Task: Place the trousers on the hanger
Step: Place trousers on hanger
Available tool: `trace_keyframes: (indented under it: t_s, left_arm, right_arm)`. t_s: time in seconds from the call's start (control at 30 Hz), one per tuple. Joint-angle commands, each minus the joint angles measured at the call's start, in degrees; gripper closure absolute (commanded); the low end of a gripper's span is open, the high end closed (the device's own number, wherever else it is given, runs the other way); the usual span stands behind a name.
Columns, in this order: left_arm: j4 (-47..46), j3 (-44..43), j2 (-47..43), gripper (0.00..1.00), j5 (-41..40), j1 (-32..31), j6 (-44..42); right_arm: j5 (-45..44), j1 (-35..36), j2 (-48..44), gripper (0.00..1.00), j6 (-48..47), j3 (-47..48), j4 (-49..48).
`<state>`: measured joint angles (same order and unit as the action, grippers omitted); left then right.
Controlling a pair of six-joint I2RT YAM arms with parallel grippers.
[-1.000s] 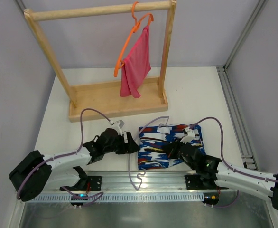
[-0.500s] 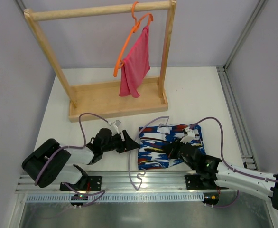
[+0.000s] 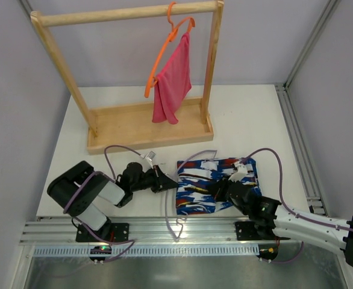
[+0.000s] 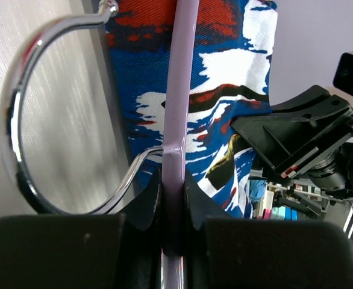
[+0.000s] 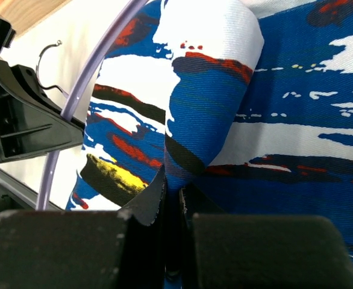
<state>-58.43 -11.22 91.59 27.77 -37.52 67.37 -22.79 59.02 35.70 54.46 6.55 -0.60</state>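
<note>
The trousers (image 3: 215,186), in a blue, white, red and black print, lie folded on the table near the front edge. The pale lilac hanger (image 3: 166,201) curves along their left side, and its near end (image 3: 178,232) reaches the front rail. My left gripper (image 3: 170,182) is shut on the hanger's lilac bar (image 4: 182,78), just beside the hook's root (image 4: 20,120). My right gripper (image 3: 215,191) is shut on a raised fold of the trousers (image 5: 206,90). The hanger arm (image 5: 92,66) passes to its left.
A wooden rack (image 3: 149,129) stands at the back with an orange hanger (image 3: 161,57) and a pink cloth (image 3: 173,81) hung on it. A metal rail (image 3: 224,226) runs along the near edge. An aluminium frame post (image 3: 297,138) borders the right side.
My left gripper has edged right onto the hanger and shut on its bar, and the left arm's elbow has folded back. The right gripper and the trousers have not moved.
</note>
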Motion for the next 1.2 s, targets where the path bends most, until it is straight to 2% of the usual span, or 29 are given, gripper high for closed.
trace_keyframes:
  t_s: [0.0,0.03,0.1,0.13,0.2,0.27,0.33,0.37,0.5,0.57,0.7,0.8,0.97,1.07,1.17]
  left_arm:
    - [2.0,-2.4,-4.5,1.00,-1.7,0.2,-0.2]
    - [11.2,-3.1,-6.1,1.00,-4.1,-0.1,-1.2]
    - [20.9,-4.8,-12.3,1.00,-10.1,-3.1,-2.4]
    - [29.3,-5.7,-14.5,1.00,-16.5,-4.5,-4.5]
    - [35.5,-7.7,-19.9,1.00,-22.8,-8.9,-5.5]
    - [43.4,-8.6,-23.9,1.00,-29.2,-10.5,-4.5]
    - [49.8,-10.0,-26.0,0.99,-32.5,-10.6,-2.1]
    - [56.5,-10.7,-27.1,1.00,-36.3,-10.5,-1.5]
    - [70.1,-11.7,-32.7,1.00,-45.2,-10.5,1.6]
    - [74.1,-11.1,-35.2,1.00,-47.2,-10.4,2.8]
    - [83.3,-10.4,-42.7,1.00,-52.1,-10.5,3.1]
    - [81.3,-7.5,-51.1,1.00,-51.4,-10.6,0.3]
    - [70.3,0.4,-62.9,1.00,-45.6,-10.6,-0.7]
    - [68.7,2.3,-63.7,1.00,-44.4,-10.6,-2.2]
    - [65.8,3.5,-60.9,1.00,-43.7,-10.6,-2.8]
  right_arm:
    - [-0.9,-0.1,1.3,0.96,-3.4,3.1,2.2]
    - [-0.9,-0.1,1.6,0.96,-4.1,5.6,3.7]
    - [-2.4,-0.1,2.0,0.96,-6.5,9.3,10.5]
    - [-4.2,-0.1,2.5,0.96,-7.9,13.5,12.4]
    - [-5.5,-0.1,3.2,0.96,-12.4,17.6,16.2]
    - [-4.7,-0.1,5.9,0.96,-15.4,24.1,18.4]
    - [-2.9,-0.2,10.0,0.96,-16.0,28.8,18.5]
    - [-0.3,-0.1,11.7,0.96,-16.0,29.7,16.8]
    - [4.1,0.7,19.6,0.96,-13.1,32.0,8.6]
    - [4.3,1.7,25.4,0.96,-12.7,35.5,5.5]
    - [2.5,5.1,35.2,0.96,-13.3,46.3,5.4]
    - [2.7,6.0,41.8,0.96,-14.5,54.5,5.3]
    - [3.8,6.1,48.8,0.96,-15.1,64.5,7.4]
    - [3.6,6.0,49.1,0.96,-14.8,64.8,6.8]
    - [4.6,6.1,48.4,0.96,-14.8,65.1,6.5]
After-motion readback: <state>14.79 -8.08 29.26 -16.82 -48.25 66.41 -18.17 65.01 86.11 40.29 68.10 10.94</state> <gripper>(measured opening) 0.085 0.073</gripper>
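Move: The left hand already grips the purple hanger at its neck; the trousers' middle lies about 18 cm to its right, level with it and 4 cm lower. The hook points ahead, some 6 cm out. The right hand already pinches a trouser fold; from it the hanger's middle is about 15 cm left, level ahead and in height. The rack's base is centred some 28 cm ahead and 10 cm left of the left hand. Raising its fold, the right hand carries it about 20 cm left towards the hanger, drawn left by the other. ##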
